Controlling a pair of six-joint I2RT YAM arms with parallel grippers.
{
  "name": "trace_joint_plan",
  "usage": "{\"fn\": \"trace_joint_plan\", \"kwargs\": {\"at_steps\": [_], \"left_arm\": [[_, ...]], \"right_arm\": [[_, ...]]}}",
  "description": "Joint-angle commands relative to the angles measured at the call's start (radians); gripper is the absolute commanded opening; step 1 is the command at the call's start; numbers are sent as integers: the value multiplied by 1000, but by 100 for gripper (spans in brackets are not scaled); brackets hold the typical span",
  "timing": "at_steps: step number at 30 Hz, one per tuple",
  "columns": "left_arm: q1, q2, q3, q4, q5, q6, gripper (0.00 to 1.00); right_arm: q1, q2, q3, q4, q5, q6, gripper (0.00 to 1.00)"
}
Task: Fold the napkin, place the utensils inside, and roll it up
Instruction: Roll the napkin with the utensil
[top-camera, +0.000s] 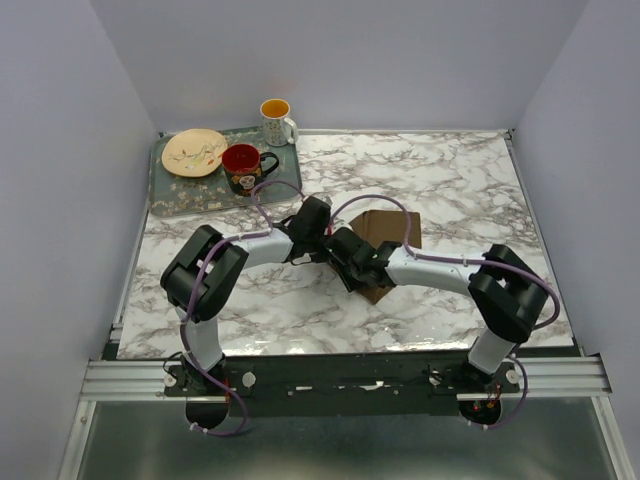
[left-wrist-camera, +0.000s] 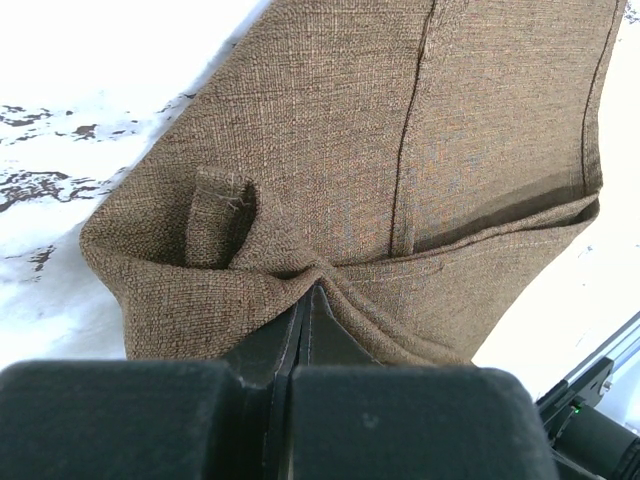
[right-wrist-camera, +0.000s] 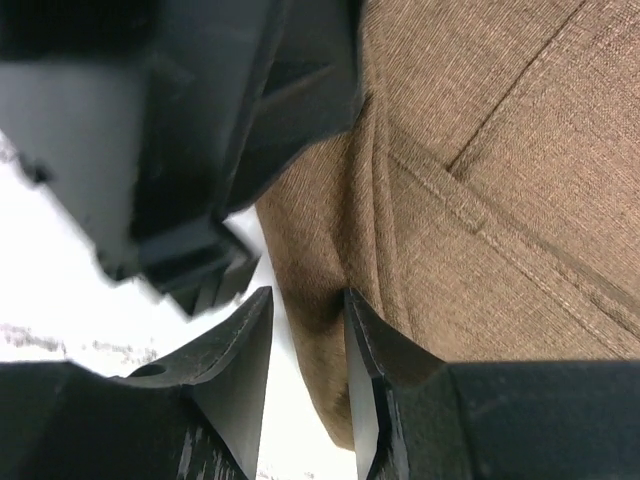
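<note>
The dark brown napkin (top-camera: 388, 229) lies folded at the table's middle, partly hidden under both arms. My left gripper (left-wrist-camera: 309, 292) is shut on a bunched edge of the napkin (left-wrist-camera: 420, 150), where a small corner flap sticks up. In the top view the left gripper (top-camera: 329, 242) and right gripper (top-camera: 352, 262) meet at the napkin's left side. My right gripper (right-wrist-camera: 308, 315) stands open around a hanging fold of the napkin (right-wrist-camera: 480, 150), with a gap beside the cloth. The utensils are out of view.
A grey tray (top-camera: 175, 200) at the back left holds a cream plate (top-camera: 194, 152) and a red mug (top-camera: 243, 166). A white dotted mug (top-camera: 276, 121) stands behind it. The left gripper's black body (right-wrist-camera: 190, 120) fills the right wrist view's upper left.
</note>
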Motion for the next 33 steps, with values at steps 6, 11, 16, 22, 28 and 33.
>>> {"fn": "trace_joint_plan", "kwargs": {"at_steps": [6,11,16,22,28,33], "left_arm": [[-6,72,-42,-137,-60,52,0],[2,61,-43,-140,-51,54,0],[42,27,-75,-96,3,26,0],[108,-48,-68,-89,89,28,8],[160,-95,0,-151,118,46,26],[237,-146,-19,-151,139,35,42]], "right_arm": [[31,121,-18,0,16,34,41],[31,150,-27,0,15,68,38],[31,142,-70,35,21,110,23],[29,104,-101,99,-17,91,3],[26,92,-135,205,-140,79,1],[5,81,-167,260,-247,97,1]]}}
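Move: The near stretch of the napkin's rolled edge lies between the right hand's open fingers, barely 1 cm ahead and about 1 cm below; the napkin's flat part is centred some 8 cm ahead of this hand, 9 cm to its right and 3 cm lower. From the left hand, shut on the roll's far end, that near stretch is about 7 cm back and 4 cm to the right. The red mug stands roughly 20 cm ahead of the left hand and 21 cm to its left, about level. The right fingers sink about 1 cm around the rolled edge, close on it and pinch it, then draw it some 4 cm to the left while the hand rolls about 10 degrees, its left side rising. The left hand first keeps its pinch, then opens partway and backs off about 5 cm left, rising 2 cm and easing slightly forward. ##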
